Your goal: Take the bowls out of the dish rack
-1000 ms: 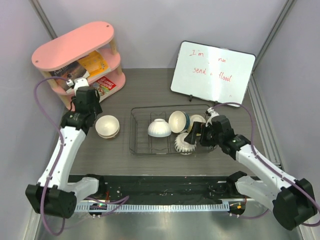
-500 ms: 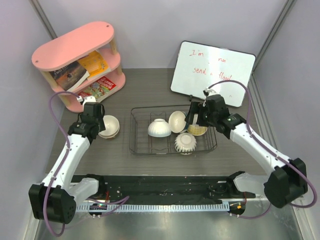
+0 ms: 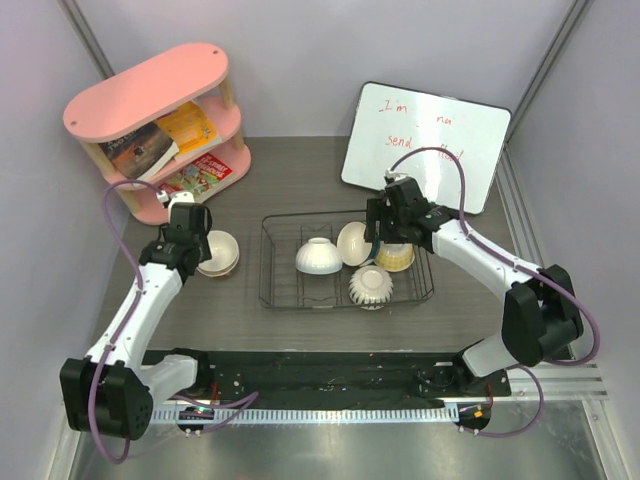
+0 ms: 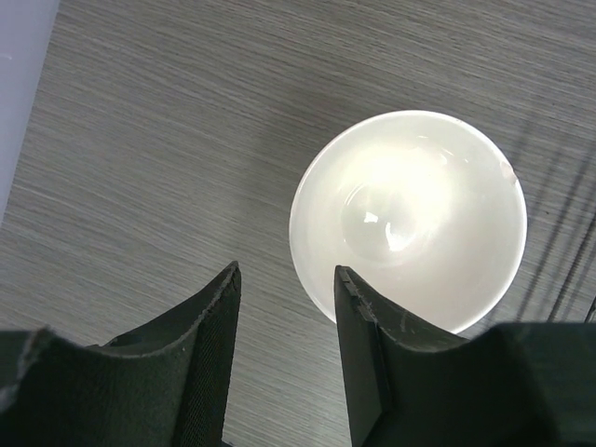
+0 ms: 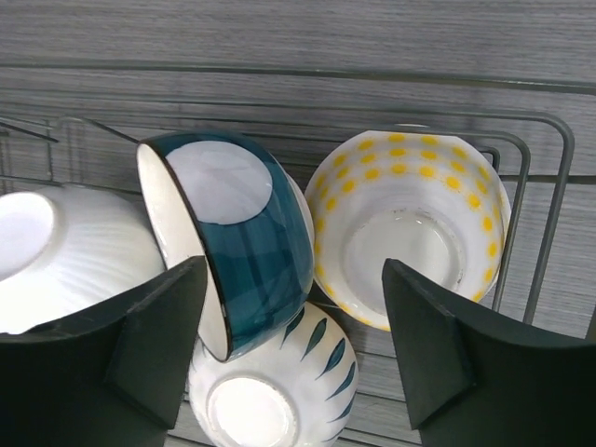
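Note:
The black wire dish rack (image 3: 268,272) holds several bowls. In the right wrist view a teal bowl (image 5: 247,247) lies on its side. Beside it lean a yellow-dotted bowl (image 5: 410,223), a white ribbed bowl (image 5: 65,256) and a white bowl with blue leaf marks (image 5: 270,391). My right gripper (image 5: 293,270) hangs open above them, its jaws either side of the teal bowl's lower edge and apart from it. A cream bowl (image 4: 410,219) stands upright on the table left of the rack. My left gripper (image 4: 286,270) is open just beside its rim, with only table between the jaws.
A pink shelf (image 3: 160,120) with books stands at the back left. A whiteboard (image 3: 425,140) leans behind the rack. The rack's wire wall (image 5: 535,168) runs close to the yellow-dotted bowl. Grey walls close in both sides.
My right gripper has swung from the rack's near right side to over its far right bowls, jaws narrowing a little. My left gripper has come down from near the shelf toward the cream bowl.

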You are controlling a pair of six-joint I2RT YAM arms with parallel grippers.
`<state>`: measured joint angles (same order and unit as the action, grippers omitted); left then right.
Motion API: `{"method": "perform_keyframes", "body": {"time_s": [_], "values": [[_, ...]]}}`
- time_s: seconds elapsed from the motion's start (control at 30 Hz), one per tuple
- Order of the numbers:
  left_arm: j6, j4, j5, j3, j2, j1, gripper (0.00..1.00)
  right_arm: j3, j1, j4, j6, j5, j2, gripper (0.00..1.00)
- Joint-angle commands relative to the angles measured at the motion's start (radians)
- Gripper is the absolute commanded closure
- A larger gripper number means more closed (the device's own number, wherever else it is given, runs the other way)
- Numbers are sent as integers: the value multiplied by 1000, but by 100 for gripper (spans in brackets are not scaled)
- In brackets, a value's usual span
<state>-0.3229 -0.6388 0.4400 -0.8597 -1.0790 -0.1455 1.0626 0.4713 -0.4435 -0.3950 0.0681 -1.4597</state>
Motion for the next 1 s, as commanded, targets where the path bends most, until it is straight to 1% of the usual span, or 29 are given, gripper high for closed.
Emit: {"method": "perform_keyframes", "body": {"time_s": [0.0, 0.13, 0.17, 0.23, 0.27, 0.3, 0.53, 0.57, 0.7, 0.8, 0.93, 0.97], "values": [[19, 31, 23, -30, -15, 0, 55, 37, 16, 6, 25, 55, -31, 24], [19, 31, 23, -30, -21, 0, 55, 33, 35, 22, 47, 73, -47, 31], [19, 30, 23, -32, -21, 0, 55, 34, 41, 25, 51, 82, -47, 37], [19, 31, 25, -32, -21, 1, 55, 28, 47, 35, 51, 88, -47, 42], [19, 31, 25, -32, -21, 0, 56, 25, 49, 42, 54, 90, -47, 51], [19, 31, 26, -32, -24, 0, 56, 25, 52, 45, 54, 96, -47, 55], [21, 30, 25, -30, -25, 0, 55, 68, 81, 39, 81, 130, -80, 97], [21, 30, 28, -32, -25, 0, 56, 74, 85, 34, 84, 139, -83, 99], [22, 30, 28, -29, -19, 0, 55, 94, 108, 3, 96, 193, -77, 99], [22, 28, 28, -29, -16, 0, 56, 96, 116, -12, 93, 220, -33, 99], [21, 30, 29, -29, -18, 0, 55, 108, 116, -11, 85, 184, 45, 99], [19, 28, 37, -29, -19, 0, 55, 115, 116, -11, 87, 139, 59, 99]]}}
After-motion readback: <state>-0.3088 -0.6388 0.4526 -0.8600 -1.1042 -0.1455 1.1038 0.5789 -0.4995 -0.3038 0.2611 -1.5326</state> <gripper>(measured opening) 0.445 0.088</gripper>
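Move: The teal bowl stands tilted on edge in the dish rack, its middle about 3 cm left of the right hand, 1 cm ahead and 4 cm below. The yellow-dotted bowl is some 5 cm to this hand's right, level with it; the leaf-patterned bowl about 7 cm back and 1 cm left; the white bowl about 11 cm left, level with it. From the left hand, the teal bowl is roughly 30 cm right and 5 cm farther out. Lower the open right gripper about 3 cm onto the near-at-hand right edge of the teal bowl, with a brief shift of 1 cm to the left and back, closing the fingers on its rim on the way down. Keep the rim pinched, roll the hand about 15 degrees with its left side dipping, and come back up some 1.5 cm. ##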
